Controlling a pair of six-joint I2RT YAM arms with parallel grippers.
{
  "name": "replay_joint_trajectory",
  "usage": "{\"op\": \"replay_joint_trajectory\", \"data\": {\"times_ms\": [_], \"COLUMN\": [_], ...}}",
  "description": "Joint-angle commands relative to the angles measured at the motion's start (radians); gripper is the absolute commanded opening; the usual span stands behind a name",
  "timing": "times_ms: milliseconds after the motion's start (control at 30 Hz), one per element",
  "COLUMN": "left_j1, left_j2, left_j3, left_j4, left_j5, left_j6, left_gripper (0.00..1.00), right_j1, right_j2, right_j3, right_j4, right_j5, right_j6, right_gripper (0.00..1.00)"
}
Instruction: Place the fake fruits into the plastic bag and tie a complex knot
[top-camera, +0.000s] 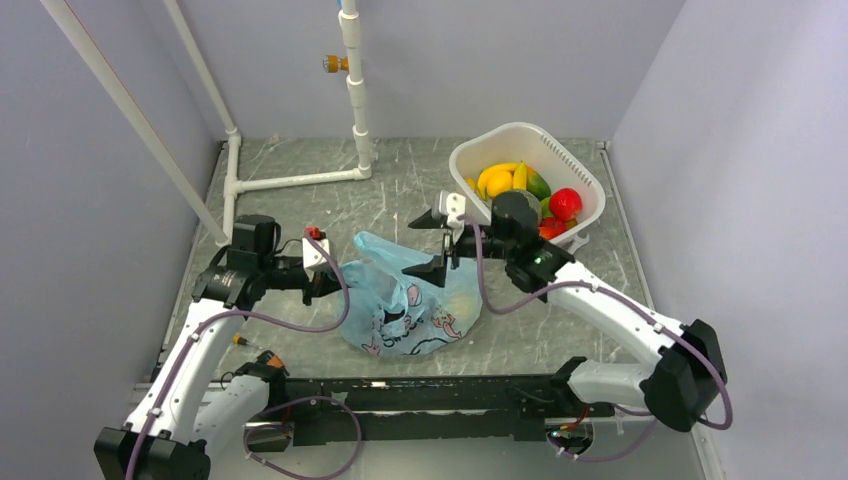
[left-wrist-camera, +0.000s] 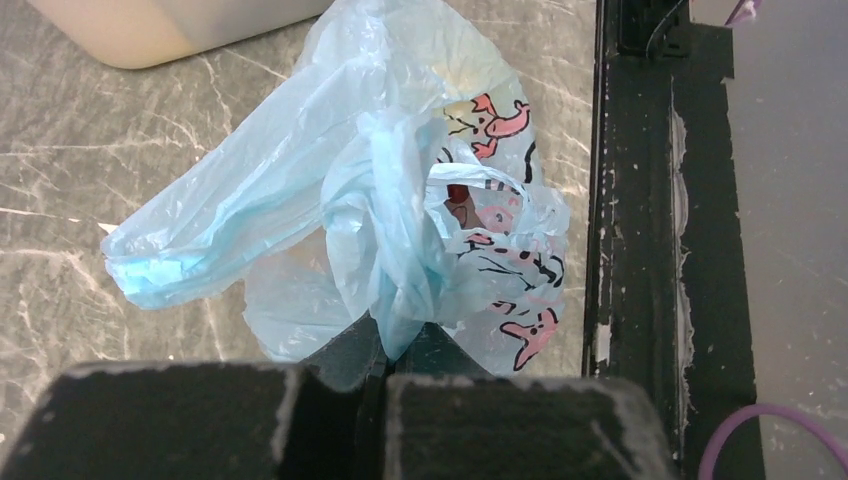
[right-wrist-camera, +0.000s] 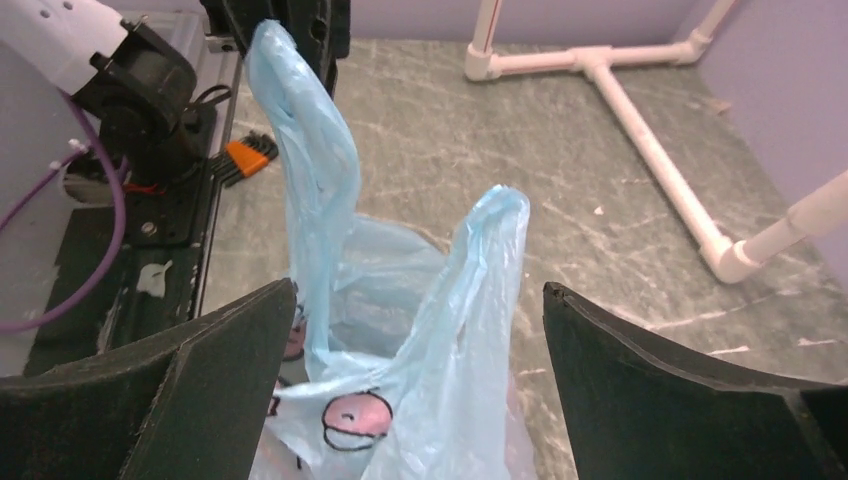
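Note:
The light-blue plastic bag (top-camera: 415, 300) lies in the middle of the table with cartoon print on it. My left gripper (left-wrist-camera: 385, 365) is shut on a pointed tail of the bag's film (left-wrist-camera: 400, 335); in the top view this gripper (top-camera: 335, 280) is at the bag's left edge. The film bunches into a loose twist (left-wrist-camera: 385, 240); I cannot tell whether it is a knot. Something red (left-wrist-camera: 457, 193) shows inside the bag. My right gripper (right-wrist-camera: 420, 330) is open, and a free handle loop (right-wrist-camera: 470, 300) stands between its fingers without touching them. More fake fruits (top-camera: 510, 180) lie in the basket.
The white slotted basket (top-camera: 590, 185) stands at the back right, just behind the right wrist. A white pipe frame (top-camera: 300, 180) runs along the back left. A black rail (top-camera: 430, 395) borders the near edge. Orange-handled keys (right-wrist-camera: 245, 155) lie near the left arm.

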Motion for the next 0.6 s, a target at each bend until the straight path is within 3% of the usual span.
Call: {"op": "replay_joint_trajectory", "data": {"times_ms": [0,133,233,567], "left_j1": [0.000,-0.008,-0.027,-0.059], "left_j2": [0.040,0.076,0.096,0.109], "left_j3": [0.076,0.114,0.131,0.141], "left_j4": [-0.136,-0.158,-0.156,-0.130], "left_j5": [0.037,0.032,0.017,-0.013], "left_j6": [0.249,0.305,0.316,0.285], "left_gripper": [0.00,0.00,0.00,0.00], "right_j1": [-0.127,-0.204,-0.208,-0.156], "right_j2": [0.130,0.326,0.400,0.582], "right_j3": [0.152,0.398,0.468,0.543], "right_j4": [-0.389,-0.727,-0.844,-0.737], "right_j5": [-0.246,-0.383,-0.417,-0.304], "right_j6": [-0.100,-0.273,-0.310,-0.152], "right_gripper": [0.97,1.00,1.00,1.00]}}
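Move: The bag's loose upright ear is about 4 cm ahead of the right hand, 7 cm to its left and 12 cm below. From that hand, the twisted handle already held by the left fingers lies about 15 cm left, 5 cm back and 5 cm lower; the fruit-filled bag body sits some 3 cm back, 1 cm right and 22 cm down. From the left hand, the ear is about 8 cm forward, 9 cm right and 6 cm below. Downward by about 10 cm and forward some 4 cm, easing back slightly after its farthest reach, the right hand brings its still wide-open fingers down around the bag's loose ear. They dip towards the table as the wrist rolls, some 35 degrees of turn in all. The left hand stays nearly in place, keeping its pinch on the twisted handle with a small wrist turn. ##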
